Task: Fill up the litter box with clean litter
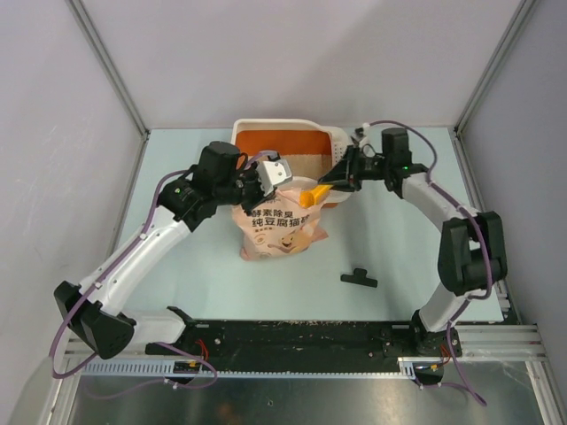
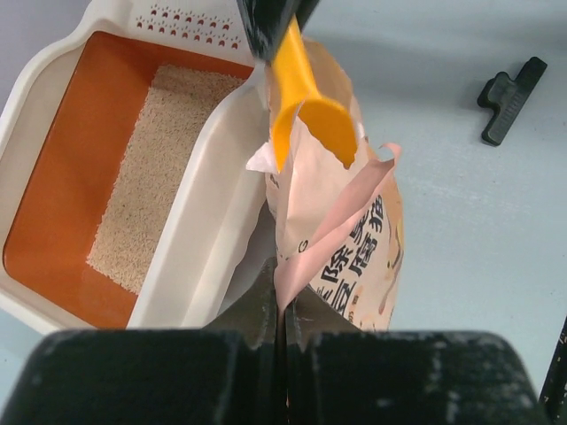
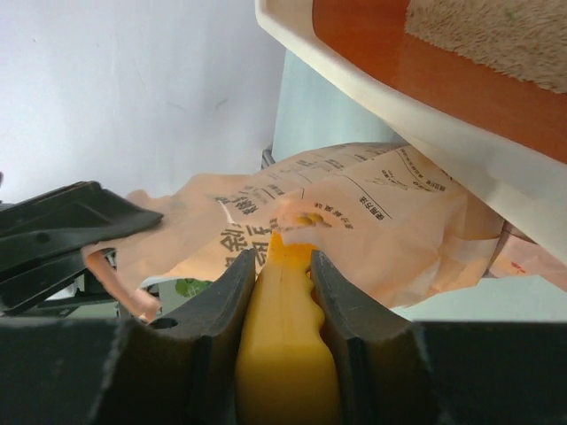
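The cream litter box [image 1: 266, 125] with orange inner walls stands at the back of the table, and a strip of pale clean litter [image 2: 155, 168] lies on its floor. The pink printed bag [image 1: 279, 232] stands against the box's near wall [image 2: 190, 257]. My left gripper [image 2: 285, 305] is shut on the bag's pink top edge and holds its mouth open. My right gripper [image 3: 283, 266] is shut on the handle of the orange scoop [image 3: 285, 354]. The scoop's bowl [image 2: 323, 133] dips into the bag's mouth; what is inside the bag is hidden.
A black clip [image 1: 359, 278] lies on the pale table to the right of the bag, also seen in the left wrist view as the black clip [image 2: 511, 97]. Grey walls enclose the table at the back and sides.
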Robot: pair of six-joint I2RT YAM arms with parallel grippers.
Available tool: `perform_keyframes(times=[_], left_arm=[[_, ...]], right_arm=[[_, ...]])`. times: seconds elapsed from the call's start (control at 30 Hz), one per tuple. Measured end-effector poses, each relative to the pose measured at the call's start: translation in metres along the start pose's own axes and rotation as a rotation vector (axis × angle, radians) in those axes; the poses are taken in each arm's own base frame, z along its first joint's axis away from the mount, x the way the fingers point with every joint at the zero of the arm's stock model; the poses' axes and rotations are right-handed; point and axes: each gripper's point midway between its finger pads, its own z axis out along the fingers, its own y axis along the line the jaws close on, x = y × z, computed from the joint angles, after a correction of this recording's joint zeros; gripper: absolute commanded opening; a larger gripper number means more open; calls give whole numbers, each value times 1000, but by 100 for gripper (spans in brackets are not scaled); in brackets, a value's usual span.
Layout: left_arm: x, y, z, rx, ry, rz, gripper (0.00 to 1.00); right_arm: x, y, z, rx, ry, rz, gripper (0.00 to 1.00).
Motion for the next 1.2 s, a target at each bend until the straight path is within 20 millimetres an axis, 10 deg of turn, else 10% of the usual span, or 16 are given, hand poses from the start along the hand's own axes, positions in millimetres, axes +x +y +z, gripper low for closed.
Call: perform_keyframes(times=[0.13,0.6,1.2], left_arm=[[-2,-2,0,13,-7,17,0],[-2,-8,-2,24,-3,31,0],[-4,-13,1,37,-10,50,0]], right_arm=[[-10,3,-29,0,-65,1,0],[-8,5,-24,37,-81,93,0],[-22,11,-64,49,-154,83,0]])
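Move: With the scoop in my right hand, the litter box's middle lies about 12 cm to the left and 8 cm ahead, some 17 cm lower. The bag's mouth is nearer, roughly 9 cm left, 1 cm back and 4 cm down; the bag's body is 14 cm left, 8 cm back and 14 cm down. From my left hand, which grips the bag's rim, the box's middle is about 17 cm ahead, 10 cm right and 23 cm below. I draw the scoop out of the bag's mouth with my right hand, going about 6 cm to the right and 3 cm up in short stages with brief checks between, turning some 10 degrees clockwise and keeping my grip on the handle. My left hand keeps pinching the bag's rim and holds it up, easing only about a centimetre back and right. ##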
